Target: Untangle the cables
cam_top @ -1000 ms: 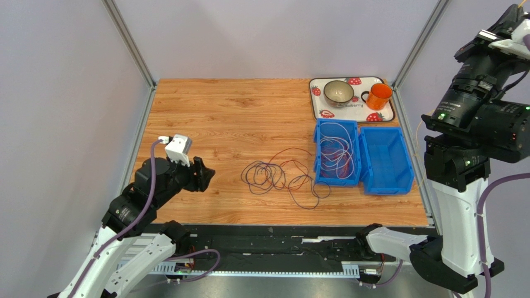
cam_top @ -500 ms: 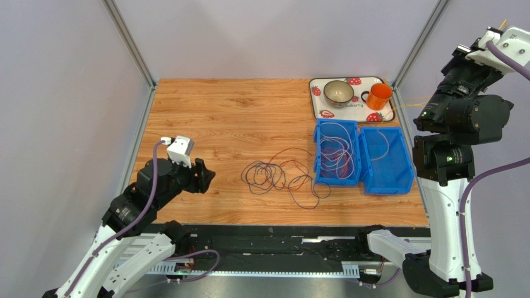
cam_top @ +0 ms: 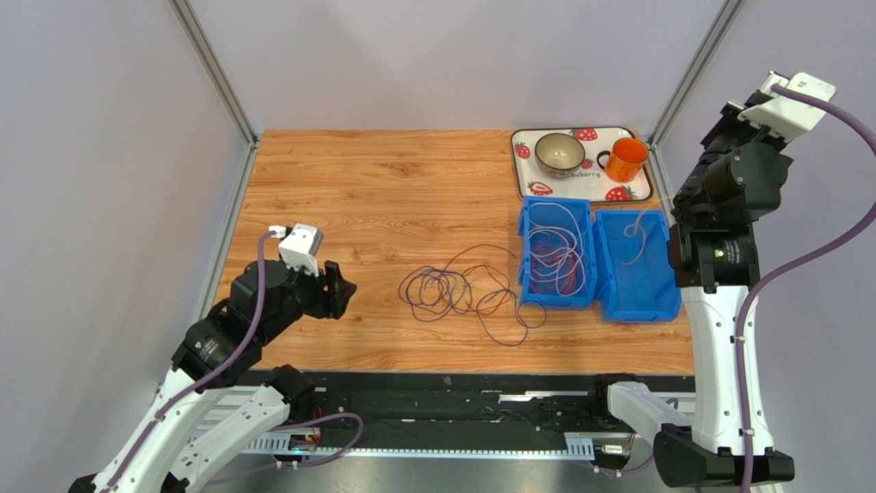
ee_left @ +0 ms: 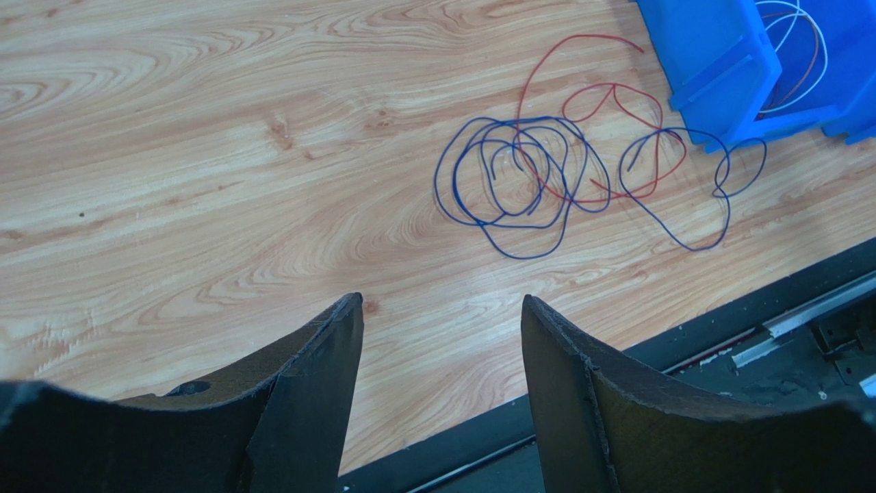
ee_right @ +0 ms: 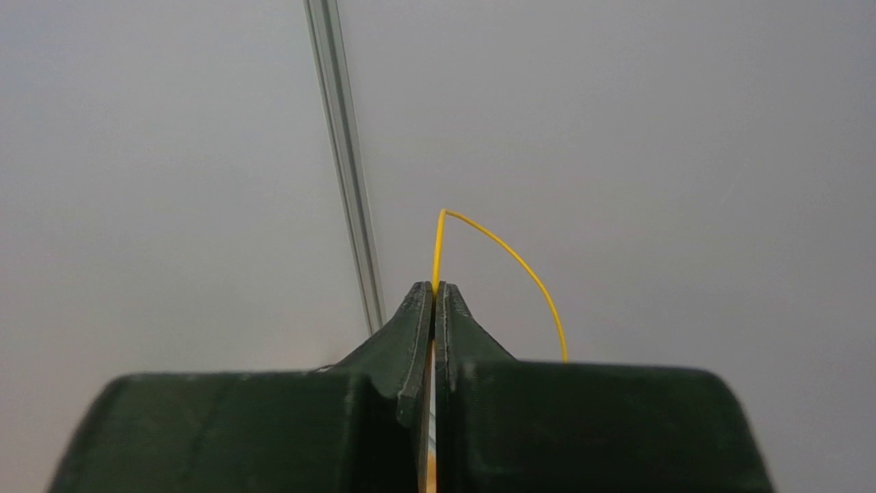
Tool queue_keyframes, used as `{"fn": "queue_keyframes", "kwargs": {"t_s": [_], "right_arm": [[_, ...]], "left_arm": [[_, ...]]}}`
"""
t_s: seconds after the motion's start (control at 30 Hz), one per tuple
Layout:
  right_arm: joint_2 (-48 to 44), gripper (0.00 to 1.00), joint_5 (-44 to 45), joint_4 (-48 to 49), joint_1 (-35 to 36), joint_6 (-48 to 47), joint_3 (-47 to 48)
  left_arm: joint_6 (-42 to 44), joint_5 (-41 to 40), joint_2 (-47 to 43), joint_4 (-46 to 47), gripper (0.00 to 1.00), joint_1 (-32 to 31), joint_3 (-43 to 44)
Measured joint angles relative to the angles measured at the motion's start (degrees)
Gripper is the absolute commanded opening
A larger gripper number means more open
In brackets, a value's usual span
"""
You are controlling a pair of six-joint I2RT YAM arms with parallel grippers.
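Note:
A loose tangle of blue and red cables (cam_top: 465,292) lies on the wooden table, just left of the blue bins; it also shows in the left wrist view (ee_left: 535,175). The left blue bin (cam_top: 530,257) holds white, purple and orange cable loops (cam_top: 560,247). A pale cable (cam_top: 635,231) hangs into the right blue bin (cam_top: 658,293). My left gripper (cam_top: 337,291) is open and empty, well above the table well left of the tangle (ee_left: 442,300). My right gripper (ee_right: 436,292) is raised high at the right, shut on a thin yellow cable (ee_right: 506,254).
A strawberry-print tray (cam_top: 535,185) at the back right holds a bowl (cam_top: 559,153) and an orange mug (cam_top: 625,159). Metal frame posts stand at the back corners. The table's dark front rail (ee_left: 720,339) runs below the tangle.
My right arm has swung down and inward toward the right bin with its cable, and a pale cable now hangs into that bin. The left arm has barely moved.

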Motion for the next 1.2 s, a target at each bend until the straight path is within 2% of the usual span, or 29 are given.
{"fn": "queue_keyframes", "kwargs": {"t_s": [0.43,0.73,1.2], "right_arm": [[-4.52,0.00,-4.57,-8.57,-3.32,13.77,-11.98],[-7.30,0.00,-6.58,-12.52,-3.69,20.31,-17.70],[-5.84,0.00,-9.73,-16.02,-3.69,27.06,-22.80]], "left_arm": [[0.02,0.00,0.09,-0.02,0.67,0.00,0.00],[0.02,0.02,0.09,0.00,0.66,-0.02,0.00],[0.02,0.04,0.28,0.00,0.66,0.00,0.00]]}}
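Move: The yellow cable is already pinched in the right hand and trails into the near-empty right-hand blue box, whose middle lies some 50 cm below that hand, about 3 cm ahead and 4 cm left. The filled blue box is about 19 cm left and 4 cm ahead; the orange mug on its tray stands about 27 cm ahead, 2 cm left. From the idle left hand, the right-hand box is about 54 cm right, 15 cm ahead and 20 cm lower. The yellow cable, still pinched in the shut right fingers, is lowered towards the right-hand blue box as the hand sinks about 20 cm, nearly straight down, quicker at first and easing towards the end. The wrist turns some 30 degrees on the way, the fingers tipping from slightly upward to slightly downward and the hand's left side rising. ##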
